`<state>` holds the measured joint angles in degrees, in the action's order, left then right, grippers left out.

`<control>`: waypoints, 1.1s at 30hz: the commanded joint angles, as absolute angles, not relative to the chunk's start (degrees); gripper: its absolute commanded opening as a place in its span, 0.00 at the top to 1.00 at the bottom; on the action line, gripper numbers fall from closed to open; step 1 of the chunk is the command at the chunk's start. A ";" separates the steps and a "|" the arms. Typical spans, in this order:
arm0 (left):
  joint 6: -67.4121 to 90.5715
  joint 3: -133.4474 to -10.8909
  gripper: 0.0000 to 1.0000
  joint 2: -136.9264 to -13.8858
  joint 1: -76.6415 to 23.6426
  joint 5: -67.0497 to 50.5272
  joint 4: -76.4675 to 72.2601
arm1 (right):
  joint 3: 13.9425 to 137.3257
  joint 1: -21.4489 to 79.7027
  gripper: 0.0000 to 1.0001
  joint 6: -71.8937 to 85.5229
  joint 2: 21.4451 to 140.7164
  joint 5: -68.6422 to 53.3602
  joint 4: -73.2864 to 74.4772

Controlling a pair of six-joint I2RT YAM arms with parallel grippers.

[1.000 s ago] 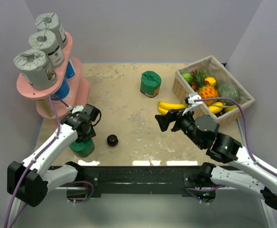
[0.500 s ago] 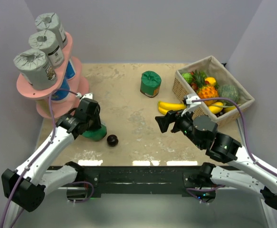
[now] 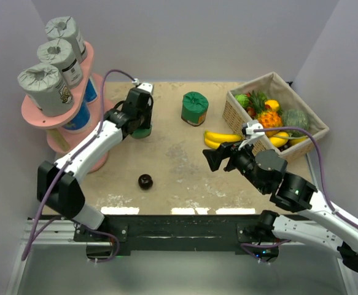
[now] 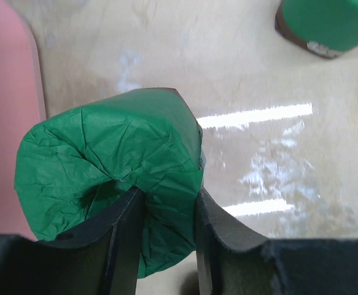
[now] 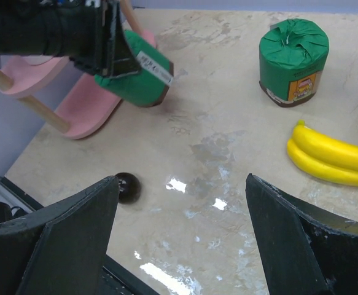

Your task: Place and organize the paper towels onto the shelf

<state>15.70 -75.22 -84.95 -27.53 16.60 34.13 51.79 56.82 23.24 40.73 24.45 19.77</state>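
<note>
My left gripper (image 3: 139,118) is shut on a green paper towel roll (image 3: 144,131), pinching its crumpled wrap between both fingers (image 4: 128,246). The roll (image 4: 105,178) hangs tilted above the table, just right of the pink shelf (image 3: 40,114). A second green roll (image 3: 194,109) stands upright at the table's back middle. Three grey rolls (image 3: 43,89) line the shelf's top board, and white-and-blue rolls (image 3: 79,118) sit on the lower board. My right gripper (image 5: 182,184) hovers open over bare table, holding nothing.
A small dark ball (image 3: 145,181) lies on the table near the front. Yellow bananas (image 3: 218,138) lie beside the wicker fruit basket (image 3: 307,117) at the right. Grey walls close in the left, back and right.
My left arm lifted the green roll from the front left and carried it back and rightward, past the ball. The right arm barely moved.
</note>
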 commanded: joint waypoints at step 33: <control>-10.37 -93.34 0.60 -110.74 -19.69 41.04 27.16 | 56.07 56.69 0.12 20.92 41.84 24.26 20.74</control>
<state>-8.62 -92.99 -110.63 -20.25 36.47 29.41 53.17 56.82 21.80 42.89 24.29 20.16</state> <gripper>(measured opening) 0.408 0.877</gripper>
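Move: The left gripper already holds a green paper towel roll up off the table. Its place, the far end of the shelf's empty bottom tier, lies about 12 cm ahead, 16 cm left and 16 cm below. On the middle tier, the far blue roll stands some 20 cm left and 10 cm ahead, 4 cm higher than the hand; the second green roll is 20 cm right, 8 cm ahead, 14 cm down. From the idle right gripper that place is roughly 27 cm ahead, 43 cm left and 28 cm below. Carry the pinched green roll forward about 12 cm with the left gripper, curving left towards the far end of the bottom tier for the second half, and sink a little at the finish. Meanwhile roll the wrist some 30 degrees, the hand's left side rising, to bring the roll more upright. Keep the fingers shut on its rim. ##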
